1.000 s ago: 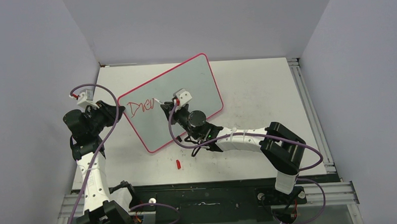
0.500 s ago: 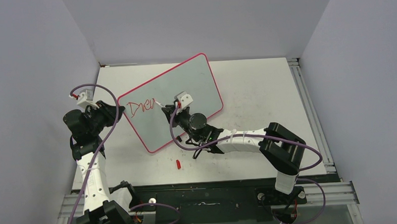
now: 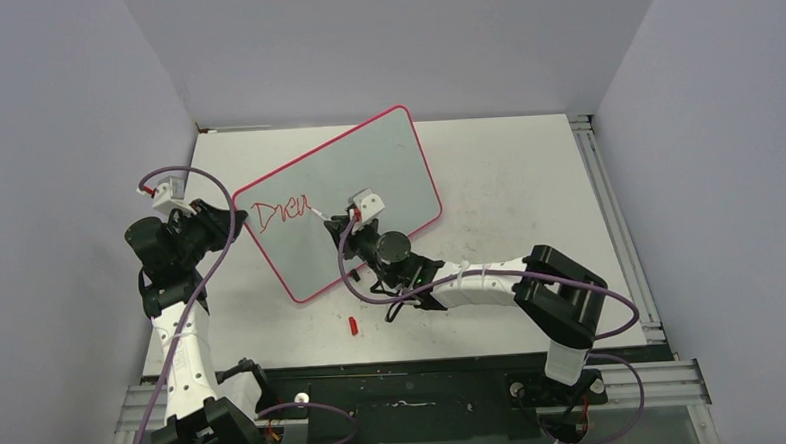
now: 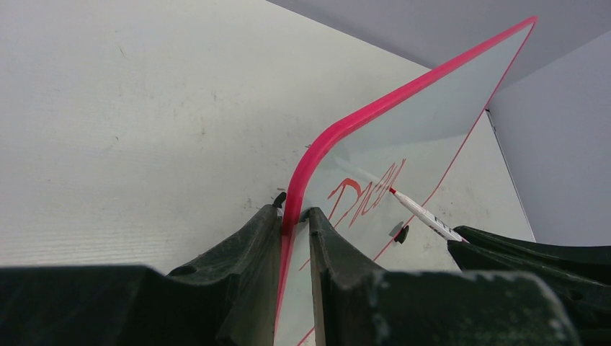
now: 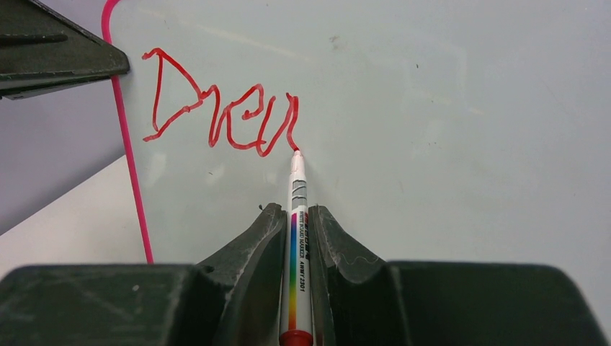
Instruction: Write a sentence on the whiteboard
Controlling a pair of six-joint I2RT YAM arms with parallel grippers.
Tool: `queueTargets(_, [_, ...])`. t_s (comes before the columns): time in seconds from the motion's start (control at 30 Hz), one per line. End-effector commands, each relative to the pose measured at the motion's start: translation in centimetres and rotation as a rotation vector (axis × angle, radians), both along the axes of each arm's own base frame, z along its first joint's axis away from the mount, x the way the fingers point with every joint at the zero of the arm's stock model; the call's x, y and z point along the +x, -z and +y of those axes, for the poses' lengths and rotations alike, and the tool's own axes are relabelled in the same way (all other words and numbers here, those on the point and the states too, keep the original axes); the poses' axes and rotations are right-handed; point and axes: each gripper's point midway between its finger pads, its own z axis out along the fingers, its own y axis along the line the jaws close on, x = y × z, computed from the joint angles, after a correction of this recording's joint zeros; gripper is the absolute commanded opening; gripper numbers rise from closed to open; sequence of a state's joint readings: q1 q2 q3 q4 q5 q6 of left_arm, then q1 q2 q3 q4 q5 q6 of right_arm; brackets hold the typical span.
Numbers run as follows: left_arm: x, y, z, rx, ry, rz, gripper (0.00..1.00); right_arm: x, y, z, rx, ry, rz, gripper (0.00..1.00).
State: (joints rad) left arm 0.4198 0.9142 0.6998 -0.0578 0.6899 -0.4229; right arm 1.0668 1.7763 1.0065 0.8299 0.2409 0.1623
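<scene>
The whiteboard [image 3: 376, 163] stands tilted on the table, pale grey with a red-pink rim. My left gripper [image 3: 231, 214] is shut on its left edge, and in the left wrist view the rim [image 4: 317, 151] runs between the fingers of that gripper [image 4: 294, 214]. My right gripper [image 5: 295, 210] is shut on a white marker [image 5: 297, 180] with a rainbow stripe. The marker's red tip touches the whiteboard [image 5: 447, 108] at the end of red handwriting [image 5: 216, 119] reading roughly "Dreu". The marker [image 4: 421, 214] also shows from the left wrist.
A small red marker cap [image 3: 354, 326] lies on the white table [image 3: 507, 177] in front of the board. A black clip foot [image 4: 401, 233] sits on the board's lower edge. Grey walls enclose the table on three sides.
The right gripper has drawn the marker tip down and slightly right across the board, adding a stroke to the red writing. The left gripper and the board have stayed still.
</scene>
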Motion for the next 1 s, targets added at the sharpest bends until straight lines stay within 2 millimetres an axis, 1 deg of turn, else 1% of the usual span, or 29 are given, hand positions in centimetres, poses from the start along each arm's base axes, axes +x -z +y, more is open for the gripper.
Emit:
queueTargets(0.0, [-0.3,-0.6,-1.1,-0.002,0.055,-0.022,0.18,0.6,-0.8,-1.9,0.004,0.070,-0.005,0.05])
queueTargets(0.17, [-0.2,-0.6,-1.0,-0.003,0.054,-0.020,0.18,1.0,-1.3,-2.3,0.009,0.083,-0.013,0.05])
queueTargets(0.4, [-0.2,-0.6,-1.1,-0.003,0.055,-0.019,0.18,1.0,-2.5,-1.9,0.017,0.055,-0.036,0.05])
queueTargets(0.53, [-0.2,-0.6,-1.0,-0.003,0.054,-0.019,0.18,0.2,-4.2,-1.9,0.040,0.023,-0.054,0.05])
queueTargets(0.6, [-0.2,-0.6,-1.0,-0.003,0.053,-0.019,0.18,-0.2,-5.5,-2.3,0.060,0.009,-0.068,0.05])
queueTargets(0.7, [-0.2,-0.6,-1.0,-0.003,0.053,-0.019,0.18,-0.8,-6.9,-2.7,0.081,-0.007,-0.083,0.05])
queueTargets(0.8, [-0.2,-0.6,-1.1,-0.004,0.054,-0.019,0.18,-1.0,-7.6,-3.1,0.089,-0.019,-0.092,0.05])
queueTargets(0.97, [-0.3,-0.6,-1.0,-0.005,0.052,-0.018,0.18,-0.3,-7.6,-2.9,0.068,-0.026,-0.103,0.05])
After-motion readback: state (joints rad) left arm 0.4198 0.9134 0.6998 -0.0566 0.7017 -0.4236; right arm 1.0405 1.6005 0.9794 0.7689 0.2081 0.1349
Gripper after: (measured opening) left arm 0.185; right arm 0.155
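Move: The whiteboard spot where the last red letter ends, already under the marker tip, lies about 4 cm ahead and 4 cm to the left of the right hand, at its height. The word's big first letter is some 13 cm left, 2 cm ahead and 2 cm up. The left gripper's hold on the board's edge is roughly 16 cm left, 2 cm ahead and 3 cm up. From the left hand, the writing spot is about 13 cm right, 1 cm ahead and 4 cm below. The marker tip, still on the whiteboard at first, goes about 1 cm right and slightly down for the last letter's tail and nearly pauses. Then the right hand lifts briskly some 6 cm and shifts 2 cm further right, bringing the tip off the board beyond the word. Its fingers keep hold of the marker, while the left gripper still holds the board's edge. ##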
